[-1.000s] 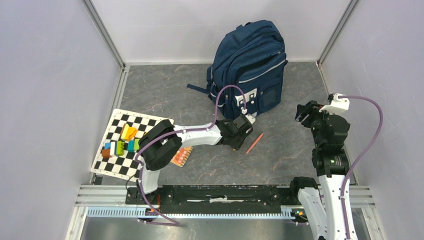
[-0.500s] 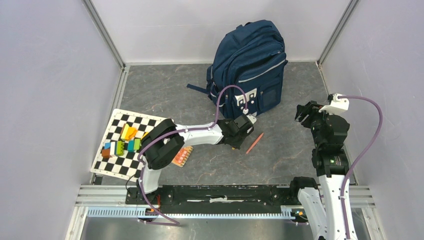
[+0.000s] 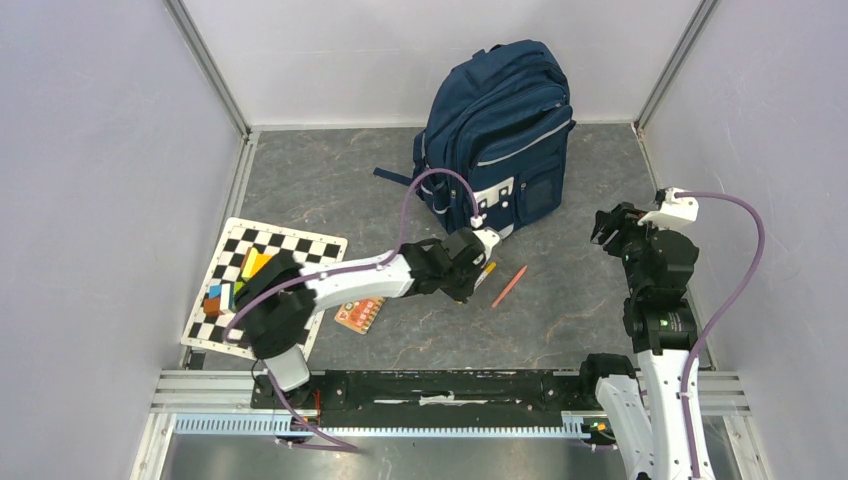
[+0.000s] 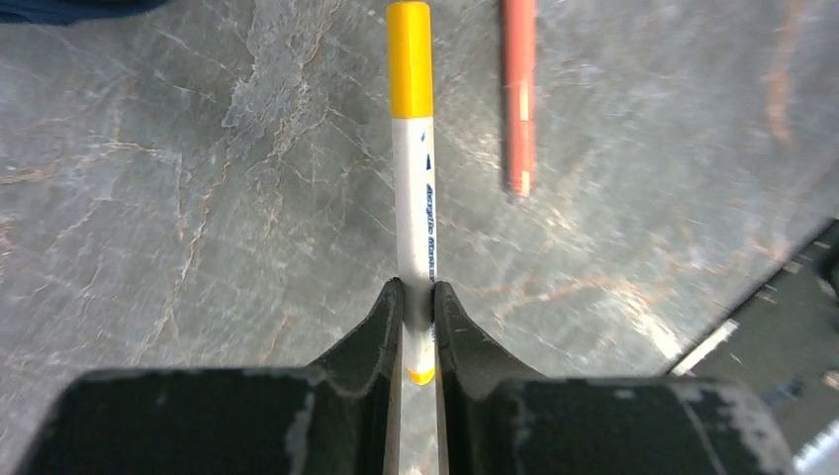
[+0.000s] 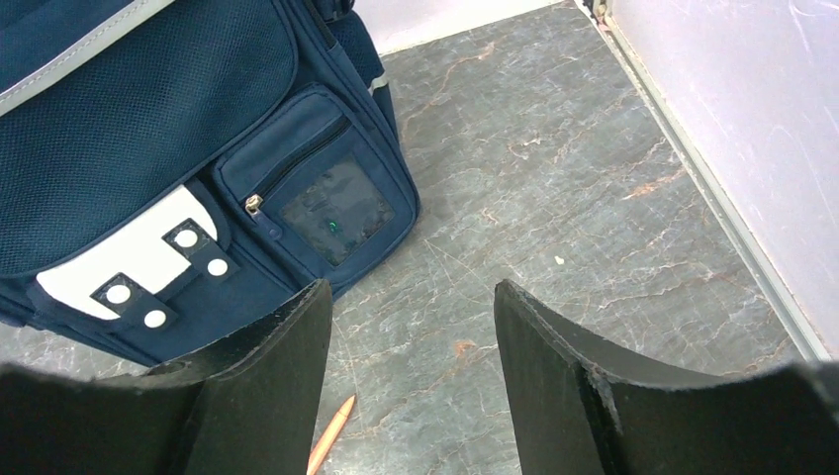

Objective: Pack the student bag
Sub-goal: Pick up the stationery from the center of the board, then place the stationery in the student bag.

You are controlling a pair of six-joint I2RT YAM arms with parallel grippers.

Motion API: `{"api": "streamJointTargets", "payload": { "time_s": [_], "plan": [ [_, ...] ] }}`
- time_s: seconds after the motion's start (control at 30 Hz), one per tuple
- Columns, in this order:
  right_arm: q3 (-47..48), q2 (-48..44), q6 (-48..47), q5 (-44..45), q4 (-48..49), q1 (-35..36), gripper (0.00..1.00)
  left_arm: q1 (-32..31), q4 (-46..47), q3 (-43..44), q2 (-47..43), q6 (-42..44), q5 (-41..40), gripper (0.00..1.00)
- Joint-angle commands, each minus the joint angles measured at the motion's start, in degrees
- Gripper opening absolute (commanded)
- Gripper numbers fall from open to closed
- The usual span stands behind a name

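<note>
The student bag (image 3: 500, 135) stands upright at the back of the table, a navy backpack with grey stripes and a white buckle patch; its front pockets fill the upper left of the right wrist view (image 5: 148, 148). My left gripper (image 3: 476, 268) is just in front of the bag, shut on a white marker with a yellow cap (image 4: 413, 178) that sticks out past the fingertips. A red pencil (image 3: 509, 286) lies on the table just right of the marker. My right gripper (image 3: 610, 225) hangs to the right of the bag, open and empty (image 5: 411, 297).
A chessboard mat (image 3: 310, 250) lies at the left with several coloured blocks (image 3: 232, 290) on it, partly hidden by the left arm. An orange pack (image 3: 360, 313) rests by the mat's near corner. Walls close in on three sides; a rail runs along the front.
My left gripper has closed on the marker and shifted slightly left, and the left arm's base link has swung left over the mat. The right arm has not moved.
</note>
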Motion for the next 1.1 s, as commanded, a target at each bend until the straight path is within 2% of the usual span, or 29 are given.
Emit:
{"api": "streamJointTargets", "payload": {
  "time_s": [0.0, 0.17, 0.33, 0.47, 0.57, 0.87, 1.07],
  "plan": [
    [0.5, -0.3, -1.6, 2.9, 1.8, -0.1, 0.66, 0.0, 3.9, -1.7, -11.2, 3.7, 2.9, 0.04],
    [0.4, -0.4, -2.1, 5.0, 2.3, -0.1, 0.67, -0.1, -0.9, 1.0, -21.1, 10.2, 0.0, 0.04],
    [0.6, -0.3, -2.0, 5.6, 3.2, -0.1, 0.66, 0.3, -7.5, 12.0, -23.8, 18.9, -4.9, 0.04],
    [0.7, -0.2, -1.7, 5.6, 4.0, -0.1, 0.66, 2.7, -7.9, 22.7, -20.1, 23.8, -4.7, 0.04],
    [0.9, 0.0, -1.7, 5.6, 4.5, -0.1, 0.66, 5.3, -4.7, 29.6, -16.3, 26.5, -2.8, 0.04],
    [2.2, 0.7, -1.9, 4.9, 5.2, -0.1, 0.66, 13.0, 2.1, 48.4, -2.2, 26.8, 6.5, 0.04],
    [2.0, 0.4, -1.9, 5.2, 5.5, -0.1, 0.67, 15.6, 3.6, 53.0, 2.8, 24.7, 10.6, 0.03]
  ]
}}
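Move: The left hand already holds the marker just off the board; the student bag's middle is about 22 cm ahead of it, 6 cm right and 16 cm higher. The red pencil lies roughly 9 cm to its right and 2 cm ahead, the orange notebook some 22 cm left and 2 cm back, both about 4 cm below. From the right hand, the bag is around 16 cm ahead, 19 cm left and 5 cm lower. Still pinching the marker, the left hand rises some 35 cm, then 17 forward towards the bag, fingers tipping up. ##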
